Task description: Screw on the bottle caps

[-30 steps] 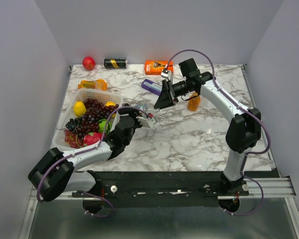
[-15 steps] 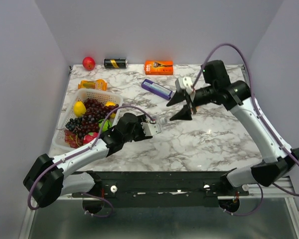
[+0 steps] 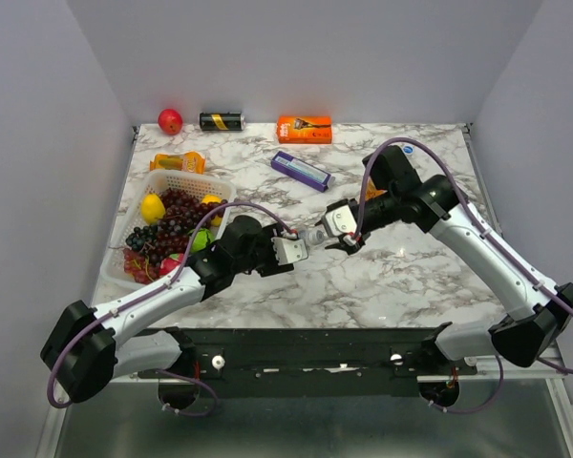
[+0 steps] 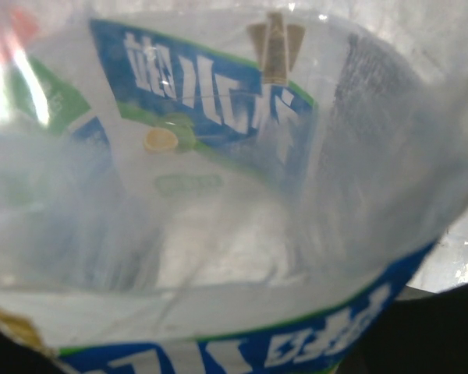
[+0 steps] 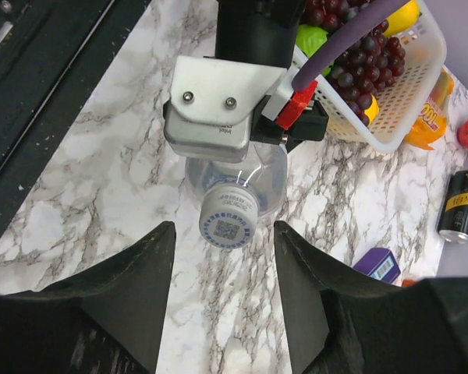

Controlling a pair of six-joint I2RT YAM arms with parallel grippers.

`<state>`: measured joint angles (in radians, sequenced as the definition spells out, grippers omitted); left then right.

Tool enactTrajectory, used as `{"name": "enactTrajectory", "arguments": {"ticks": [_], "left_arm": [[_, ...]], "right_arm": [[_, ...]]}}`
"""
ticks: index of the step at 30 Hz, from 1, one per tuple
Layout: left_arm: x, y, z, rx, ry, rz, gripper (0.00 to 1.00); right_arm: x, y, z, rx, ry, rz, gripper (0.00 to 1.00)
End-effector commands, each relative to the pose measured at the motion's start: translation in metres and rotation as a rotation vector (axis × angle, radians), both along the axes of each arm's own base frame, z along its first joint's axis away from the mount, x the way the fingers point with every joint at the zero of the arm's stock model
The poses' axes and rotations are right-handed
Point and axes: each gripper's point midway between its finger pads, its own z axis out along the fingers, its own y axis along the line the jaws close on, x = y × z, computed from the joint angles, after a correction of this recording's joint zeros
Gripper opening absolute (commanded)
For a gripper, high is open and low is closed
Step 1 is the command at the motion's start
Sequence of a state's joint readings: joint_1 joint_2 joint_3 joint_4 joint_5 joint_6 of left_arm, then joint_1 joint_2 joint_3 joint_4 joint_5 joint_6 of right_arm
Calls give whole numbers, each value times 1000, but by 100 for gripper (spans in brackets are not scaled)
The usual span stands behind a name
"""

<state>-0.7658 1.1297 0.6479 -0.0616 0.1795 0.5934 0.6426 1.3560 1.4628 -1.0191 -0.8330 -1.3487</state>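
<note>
A clear bottle (image 3: 308, 239) with a blue and green label lies tilted over the marble table, and my left gripper (image 3: 288, 250) is shut on its body. That bottle (image 4: 218, 195) fills the left wrist view. A whitish cap (image 5: 228, 216) sits on its neck, facing my right wrist camera. My right gripper (image 5: 222, 230) is open, one finger on each side of the cap and neither touching it. From above, the right gripper (image 3: 336, 231) stands just right of the bottle's mouth. A bit of the orange bottle (image 3: 374, 197) peeks out behind the right arm. A small bluish cap (image 3: 408, 150) lies at the back.
A white basket (image 3: 186, 177) of grapes and fruit stands left of the left arm. Along the back are a red apple (image 3: 170, 120), a black can (image 3: 222, 121), an orange box (image 3: 304, 128), a purple box (image 3: 301, 170) and an orange packet (image 3: 178, 162).
My right arm swung away to the right, then came down and left to the bottle's mouth; its jaws went from partly open to wider open. My left arm pushed the bottle slightly right.
</note>
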Motion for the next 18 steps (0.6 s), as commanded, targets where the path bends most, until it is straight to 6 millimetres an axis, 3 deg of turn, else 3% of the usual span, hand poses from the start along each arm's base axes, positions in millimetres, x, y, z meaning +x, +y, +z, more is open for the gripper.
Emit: {"name": "enactTrajectory", "arguments": {"ticks": [1, 11, 17, 18], "left_arm": [[-3, -9, 21, -62, -10, -37, 0], [-4, -8, 20, -66, -5, -35, 0], [-3, -10, 22, -83, -5, -30, 0], [-2, -11, 24, -92, -10, -25, 0]], "right_arm": [[5, 4, -2, -17, -43, 18, 59], [5, 13, 0, 4, -11, 11, 49], [7, 19, -1, 8, 89, -43, 27], [9, 21, 2, 14, 116, -69, 18]]}}
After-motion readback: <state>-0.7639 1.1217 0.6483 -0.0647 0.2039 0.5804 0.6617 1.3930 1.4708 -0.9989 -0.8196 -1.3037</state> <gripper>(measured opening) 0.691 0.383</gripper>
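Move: Just beyond the right fingertips, which already straddle it, sits the white cap on the bottle neck: about 2 cm to the left of the right hand and 1 cm below, with nothing fore or aft. The orange bottle stands some 14 cm ahead and 12 cm to the right, the purple box about 21 cm ahead and 5 cm left, both far below. From the left hand, which grips the bottle, the cap is roughly 2 cm ahead, 5 cm right and 8 cm up. Closing on the cap from both sides, the right fingers go from well open to a pinch around its rim, while the hand eases about 1 cm left and down towards the bottle, its wrist almost unturned. The left hand stays put and keeps its grip on the tilted bottle's body, holding the neck up to the right hand. ##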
